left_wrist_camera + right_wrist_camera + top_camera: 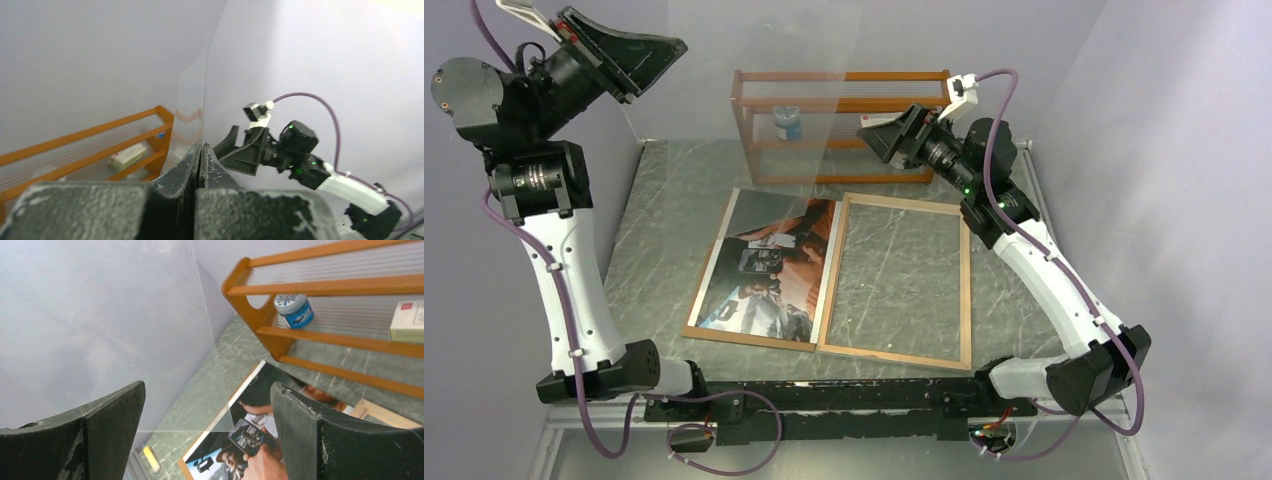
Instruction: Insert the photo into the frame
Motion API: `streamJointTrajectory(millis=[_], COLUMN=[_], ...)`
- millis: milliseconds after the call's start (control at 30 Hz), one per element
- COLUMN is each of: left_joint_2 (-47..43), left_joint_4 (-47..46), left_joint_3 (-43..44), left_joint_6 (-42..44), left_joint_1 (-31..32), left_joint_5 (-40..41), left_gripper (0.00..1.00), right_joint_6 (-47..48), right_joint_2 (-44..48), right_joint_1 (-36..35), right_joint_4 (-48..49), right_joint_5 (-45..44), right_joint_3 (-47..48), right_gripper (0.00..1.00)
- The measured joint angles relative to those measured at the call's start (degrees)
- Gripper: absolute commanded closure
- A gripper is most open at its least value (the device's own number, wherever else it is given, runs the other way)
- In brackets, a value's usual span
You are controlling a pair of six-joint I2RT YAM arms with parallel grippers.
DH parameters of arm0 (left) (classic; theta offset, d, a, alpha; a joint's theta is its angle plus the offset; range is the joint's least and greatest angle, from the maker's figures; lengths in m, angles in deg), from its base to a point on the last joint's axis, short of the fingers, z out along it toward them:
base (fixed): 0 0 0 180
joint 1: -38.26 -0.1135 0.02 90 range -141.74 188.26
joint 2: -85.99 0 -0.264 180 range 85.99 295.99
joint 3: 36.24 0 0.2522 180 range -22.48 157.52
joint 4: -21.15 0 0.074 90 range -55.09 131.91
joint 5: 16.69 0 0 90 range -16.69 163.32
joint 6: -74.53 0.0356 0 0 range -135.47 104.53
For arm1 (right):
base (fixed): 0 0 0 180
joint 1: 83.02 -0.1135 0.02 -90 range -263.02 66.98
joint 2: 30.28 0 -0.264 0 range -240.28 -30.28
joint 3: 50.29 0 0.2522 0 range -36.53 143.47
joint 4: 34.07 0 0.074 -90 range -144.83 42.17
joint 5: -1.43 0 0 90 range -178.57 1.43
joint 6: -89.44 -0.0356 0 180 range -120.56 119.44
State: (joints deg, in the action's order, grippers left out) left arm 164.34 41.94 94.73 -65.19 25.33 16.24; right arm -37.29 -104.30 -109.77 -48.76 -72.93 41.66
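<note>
My left gripper [674, 47] is raised high at the back left, shut on the edge of a clear pane [714, 90] that hangs in the air in front of the rack. In the left wrist view its jaws [201, 148] pinch the pane [204, 100], seen edge-on. My right gripper [866, 131] stands open by the pane's right side, nothing between its fingers; the pane [150, 340] lies ahead of it [207, 386]. The frame [966, 290] lies flat on the table, wood-coloured rim up. The photo [774, 262] [250, 440] lies left of it on a brown backing board [744, 338].
An orange wooden rack [844, 125] [280, 335] stands at the back with a blue jar [295, 310] and a white box [407, 320] on a shelf. A small yellow object [151, 458] lies at the table's left edge. Walls close in on both sides.
</note>
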Motion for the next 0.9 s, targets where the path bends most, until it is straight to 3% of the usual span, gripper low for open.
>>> streamJointTrajectory(millis=[167, 400, 600, 900], left_joint_2=[1.5, 3.0, 3.9, 3.9], left_joint_4=[-13.9, -22.4, -27.7, -31.3], left_joint_3=[-0.1, 0.4, 3.4, 5.1], left_joint_6=[-15.0, -28.7, -36.7, -41.2], left_joint_1=[0.0, 0.0, 0.0, 0.1], left_joint_5=[-1.5, -1.2, -0.2, 0.0], left_gripper=[0.98, 0.98, 0.97, 0.97], right_joint_6=[-1.2, -3.8, -6.8, -11.5], right_joint_2=[0.0, -1.5, -5.2, -11.7], right_joint_1=[1.4, 1.4, 1.4, 1.4], right_joint_4=[4.6, 11.5, 16.0, 23.5], right_joint_5=[5.5, 13.5, 16.1, 18.1], right_joint_3=[0.0, 0.9, 2.0, 4.1], right_gripper=[0.01, 0.01, 0.01, 0.01])
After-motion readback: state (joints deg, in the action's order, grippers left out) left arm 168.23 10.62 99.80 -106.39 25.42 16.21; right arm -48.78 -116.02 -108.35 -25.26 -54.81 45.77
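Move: The left hand holds the clear sheet by one edge. The sheet's free edge lies about 16 cm ahead of that hand, 18 cm to its right and some 15 cm lower. From the open right hand that edge is about 10 cm ahead, 7 cm left and slightly above. The photo lies 2 cm back, 21 cm left of the right hand and 40 cm below; the wooden frame is 6 cm back, 5 cm right, equally low. The shelf stands 22 cm ahead, 6 cm left, 27 cm below. Still pinching the clear sheet, the left hand lifts it about 7.5 cm while drawing back some 6 cm, turning about 15 degrees clockwise with its right side rising. The right hand, jaws kept wide open, goes left about 5 cm and up 4 cm towards the free edge, easing back before coming forward again and turning nearly 20 degrees counter-clockwise. ##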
